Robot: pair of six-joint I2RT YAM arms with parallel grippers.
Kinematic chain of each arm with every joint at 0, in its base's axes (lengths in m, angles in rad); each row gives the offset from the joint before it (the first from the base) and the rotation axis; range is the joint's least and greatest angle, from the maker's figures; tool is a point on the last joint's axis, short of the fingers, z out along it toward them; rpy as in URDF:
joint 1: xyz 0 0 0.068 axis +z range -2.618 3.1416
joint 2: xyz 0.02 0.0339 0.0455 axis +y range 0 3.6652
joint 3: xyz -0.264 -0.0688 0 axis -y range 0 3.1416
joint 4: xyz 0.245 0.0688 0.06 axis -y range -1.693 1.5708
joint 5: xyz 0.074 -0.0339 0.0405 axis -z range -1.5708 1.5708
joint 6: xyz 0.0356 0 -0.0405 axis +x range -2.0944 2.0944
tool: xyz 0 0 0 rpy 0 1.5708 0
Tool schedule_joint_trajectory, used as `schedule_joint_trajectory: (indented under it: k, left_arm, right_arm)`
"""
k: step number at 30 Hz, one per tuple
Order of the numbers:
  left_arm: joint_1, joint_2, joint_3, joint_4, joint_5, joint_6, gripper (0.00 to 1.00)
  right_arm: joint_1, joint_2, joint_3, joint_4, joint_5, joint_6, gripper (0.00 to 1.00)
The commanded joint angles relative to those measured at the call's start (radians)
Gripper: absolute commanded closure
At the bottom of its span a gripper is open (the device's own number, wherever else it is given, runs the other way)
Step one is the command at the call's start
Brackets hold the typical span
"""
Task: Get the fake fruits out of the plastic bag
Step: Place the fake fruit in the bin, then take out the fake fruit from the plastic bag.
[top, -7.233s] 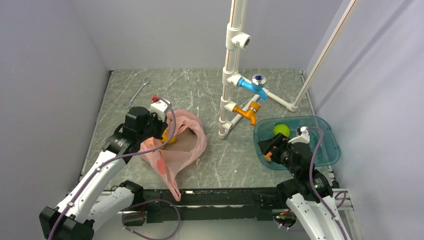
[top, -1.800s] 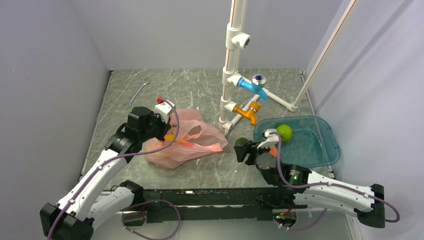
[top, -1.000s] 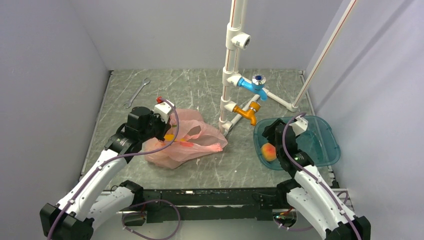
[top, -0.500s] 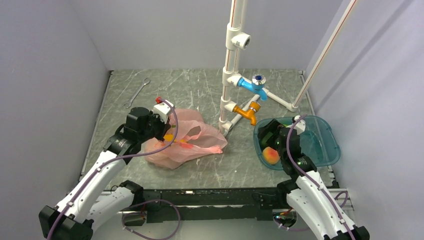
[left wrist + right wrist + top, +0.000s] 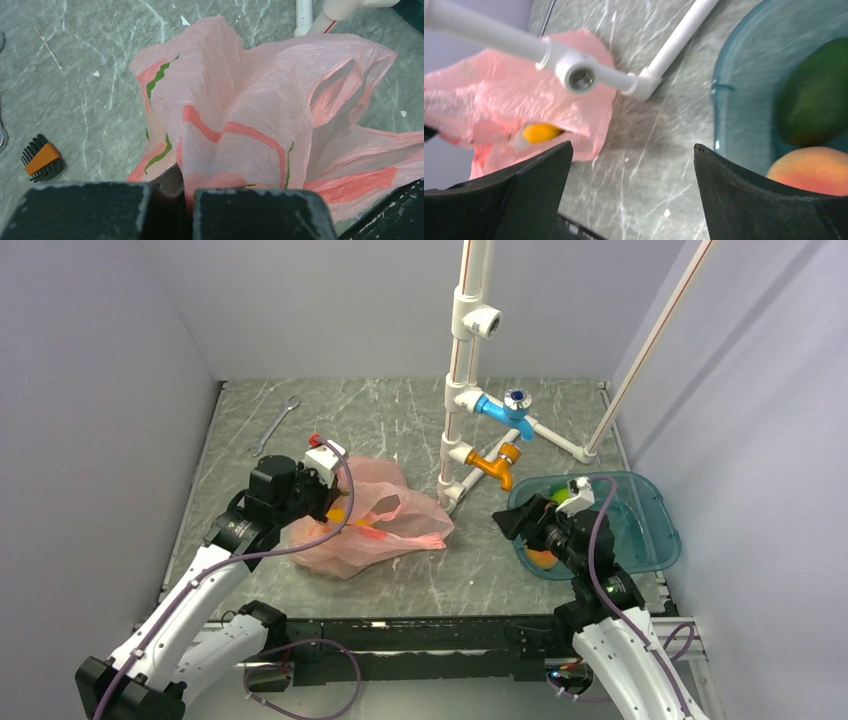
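The pink plastic bag lies crumpled on the table left of centre. My left gripper is shut on a fold of its upper edge, and the film rises from between the pinched jaws. Inside the bag's mouth shows a yellow fruit. My right gripper hangs open and empty over the left rim of the teal tub, facing the bag. A peach and a dark green fruit lie in the tub. The top view shows the peach and a bit of green fruit.
A white pipe stand with a blue tap and an orange tap rises between bag and tub; its foot lies close to the tub. A wrench lies at the back left. A small black-and-orange piece lies beside the bag.
The right gripper opened a little wider and turned slightly so that it faces the bag. The left arm and the bag have stayed put.
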Motion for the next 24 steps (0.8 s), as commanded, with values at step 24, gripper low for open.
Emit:
schedule_joint_trajectory:
  k: [24]
  left_arm:
    - [-0.004, -0.085, -0.016, 0.092, 0.212, 0.005, 1.0]
  right_arm:
    - [0.69, 0.09, -0.222, 0.776, 0.22, 0.118, 0.36]
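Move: The yellow fruit in the mouth of the plastic bag lies about 31 cm left of the empty right hand, some 3 cm ahead and 11 cm below. The bag's loose handle end is nearer, roughly 13 cm to that hand's left and 2 cm back; the foot of the white pipe is also 13 cm left but 6 cm ahead. In the bin, the peach sits 8 cm right and 3 cm back. From the left hand the fruit is about 15 cm below and 2 cm right. Towards the bag and its yellow fruit the right hand swings out of the bin area, about 13 cm left and 10 cm back, dipping some 4 cm early and climbing again, while turning roughly 35 degrees counter-clockwise. Its wide-open fingers narrow by about a quarter near the end, empty, as it edges forward again. The left keeps its pinch on the bag, easing about 2 cm right and slightly less back. ##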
